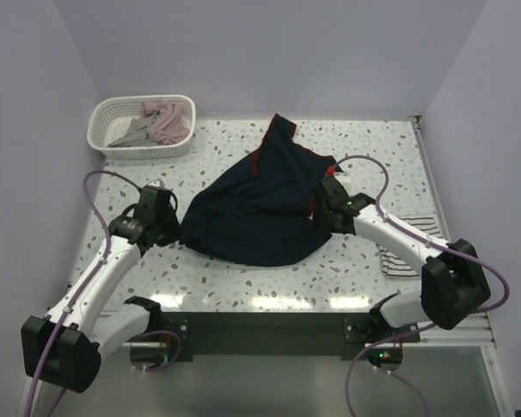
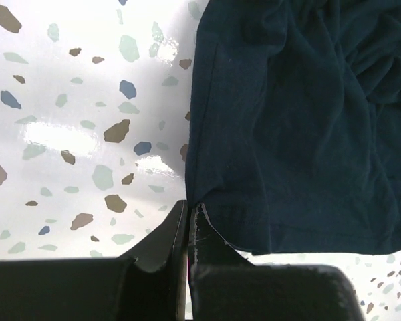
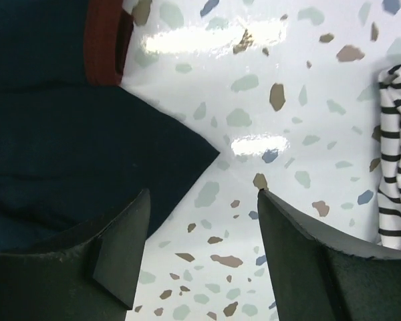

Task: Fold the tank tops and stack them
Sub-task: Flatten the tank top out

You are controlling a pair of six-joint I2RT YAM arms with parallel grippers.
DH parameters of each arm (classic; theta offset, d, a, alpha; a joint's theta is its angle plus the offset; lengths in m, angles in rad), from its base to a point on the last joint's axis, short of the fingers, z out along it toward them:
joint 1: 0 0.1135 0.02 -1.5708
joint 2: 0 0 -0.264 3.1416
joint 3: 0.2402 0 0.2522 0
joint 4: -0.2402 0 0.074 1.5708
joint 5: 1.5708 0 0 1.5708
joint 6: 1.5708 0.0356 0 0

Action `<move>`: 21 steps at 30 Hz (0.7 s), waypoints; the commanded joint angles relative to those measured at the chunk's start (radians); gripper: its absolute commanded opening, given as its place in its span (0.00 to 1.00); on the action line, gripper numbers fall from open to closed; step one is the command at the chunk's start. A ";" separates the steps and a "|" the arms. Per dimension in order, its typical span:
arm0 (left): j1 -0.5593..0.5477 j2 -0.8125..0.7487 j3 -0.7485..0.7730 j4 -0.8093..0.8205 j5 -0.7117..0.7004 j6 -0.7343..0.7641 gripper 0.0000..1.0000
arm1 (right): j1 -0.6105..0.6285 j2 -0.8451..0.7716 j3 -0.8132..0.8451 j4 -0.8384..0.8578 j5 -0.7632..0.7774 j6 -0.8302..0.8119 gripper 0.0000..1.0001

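The dark navy tank top [image 1: 259, 207] with red trim lies crumpled and spread in the middle of the table. My left gripper [image 1: 175, 231] is at its left edge. In the left wrist view the gripper [image 2: 190, 204] is shut, pinching the edge of the navy tank top [image 2: 301, 120]. My right gripper [image 1: 318, 208] is at the top's right edge. In the right wrist view it [image 3: 202, 195] is open and empty, its left finger over the navy tank top [image 3: 73, 147]. The white striped tank top [image 1: 406, 249] lies at the right, partly under the right arm, and also shows in the right wrist view [image 3: 395, 154].
A white basket [image 1: 113, 117] at the back left holds a pinkish top [image 1: 167, 122] and a grey top [image 1: 135, 132]. Walls close in the table at the back and on both sides. The arm bases stand at the near edge.
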 commanded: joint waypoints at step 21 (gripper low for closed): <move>0.165 0.067 0.081 0.066 0.137 0.080 0.00 | 0.017 0.244 -0.077 0.146 -0.111 0.084 0.38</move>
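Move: The tank top's loose near-right corner lies about 8 cm below the right hand, some 2 cm to its left and roughly 1 cm back. The near end of the red armhole trim sits about 5 cm ahead of this hand and 6 cm to its left. The folded striped top is some 21 cm to its right and 2 cm back. From the left hand, which already grips the other hem corner, the loose corner is about 34 cm right, 3 cm ahead and 9 cm below. Down about 7 cm and some 2–3 cm to its left, the right hand settles over the tank top's loose corner, fingers tipping about 10 degrees steeper and closing partway around the cloth there. The left hand keeps its pinch on the other hem corner and draws it 2 cm forward and as far left, early on, then holds nearly still. ##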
